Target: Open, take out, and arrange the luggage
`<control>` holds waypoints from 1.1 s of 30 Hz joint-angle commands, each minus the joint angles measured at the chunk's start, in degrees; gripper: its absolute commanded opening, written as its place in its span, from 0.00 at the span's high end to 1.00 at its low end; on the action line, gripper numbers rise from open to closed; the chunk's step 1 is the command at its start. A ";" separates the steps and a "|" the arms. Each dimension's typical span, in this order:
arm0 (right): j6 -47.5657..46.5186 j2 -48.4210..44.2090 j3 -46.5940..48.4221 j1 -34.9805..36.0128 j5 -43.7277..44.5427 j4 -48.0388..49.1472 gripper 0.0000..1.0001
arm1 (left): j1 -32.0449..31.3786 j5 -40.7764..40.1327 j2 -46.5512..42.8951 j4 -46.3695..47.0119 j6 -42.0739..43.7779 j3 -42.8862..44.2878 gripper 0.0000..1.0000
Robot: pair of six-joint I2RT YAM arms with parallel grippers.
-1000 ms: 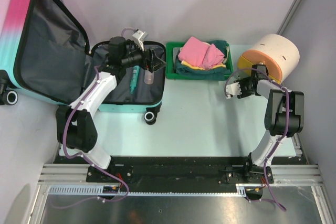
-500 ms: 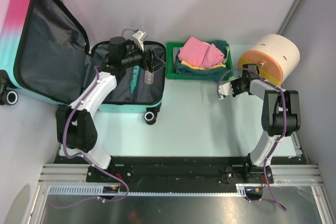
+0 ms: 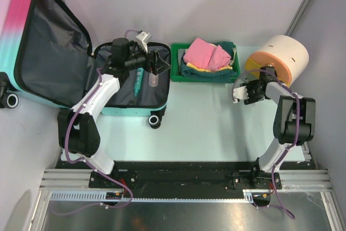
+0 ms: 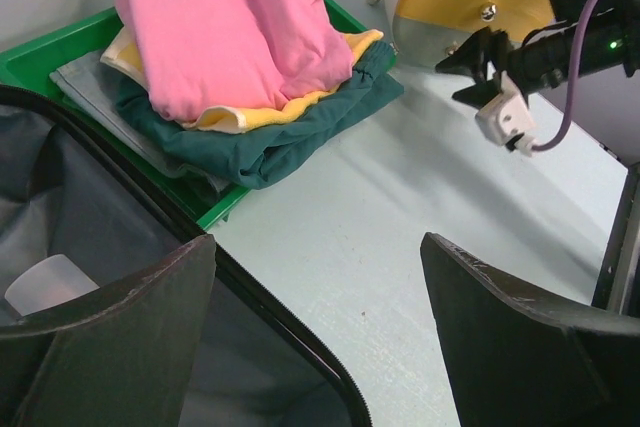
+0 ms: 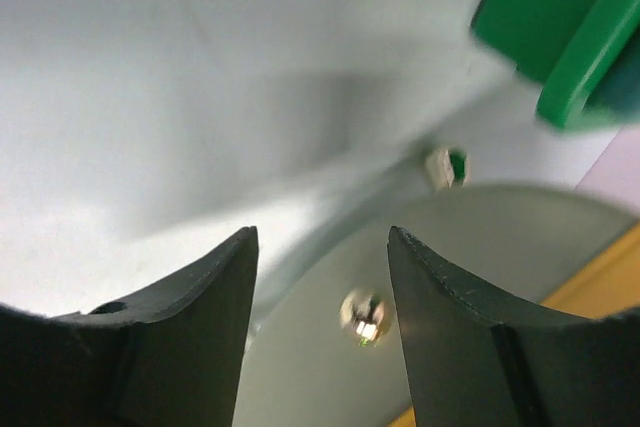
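Observation:
The luggage (image 3: 32,20) lies open at the far left, its pink-to-teal lid propped up and its dark-lined base (image 3: 116,87) flat on the table. My left gripper (image 3: 158,61) hovers open over the base's right rim, whose zipper edge (image 4: 290,332) runs under the jaws in the left wrist view; nothing is between the fingers (image 4: 120,337). My right gripper (image 3: 250,86) stands open and empty beside the white-and-orange cylinder (image 3: 278,58), pointing at its grey underside (image 5: 450,307).
A green tray (image 3: 175,75) behind the table's middle holds folded clothes (image 3: 208,55), pink on top. Inside the luggage base lie a teal stick-like item (image 3: 139,79) and a clear cup (image 3: 153,79). Grey walls close in the left and right sides.
My right gripper swung left half a second ago and has now come back right, close to the cylinder. The left arm and the luggage have not moved.

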 commanded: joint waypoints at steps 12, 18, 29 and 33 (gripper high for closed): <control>-24.49 -0.92 0.37 -5.68 -2.04 2.17 0.43 | 0.29 0.54 -1.76 0.61 1.76 -0.19 0.12; -27.56 -1.54 0.46 -5.95 -3.02 2.88 0.42 | 0.29 0.54 -1.76 0.35 1.85 -0.36 0.12; -31.52 0.57 0.37 -6.83 0.24 6.04 0.51 | 0.29 0.63 -1.06 0.17 1.85 0.16 0.12; -31.35 1.19 0.46 -6.21 -0.55 6.83 0.70 | 0.29 0.72 -0.80 0.08 1.67 0.60 0.12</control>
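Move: The knob on the drum cabinet's lowest drawer lies about 3 cm to the right of the right hand, 1 cm ahead and 1 cm higher; the cabinet's middle is roughly 8 cm ahead, 7 cm to the right and 8 cm above. The green box of folded clothes stands some 27 cm to the left and 9 cm farther out, about level in height. From the waiting left hand the knob is about 48 cm to the right, level in depth and some 22 cm below. Bring the half-open right gripper quickly about 4 cm to the right, low against the drum cabinet's front. Pause briefly, then ease it some 2 cm forward and another 1.5 cm right, rising slightly, with a turn of about 5 degrees clockwise. As the fingertips come round the lowest knob, start closing them but don't shut them fully. ##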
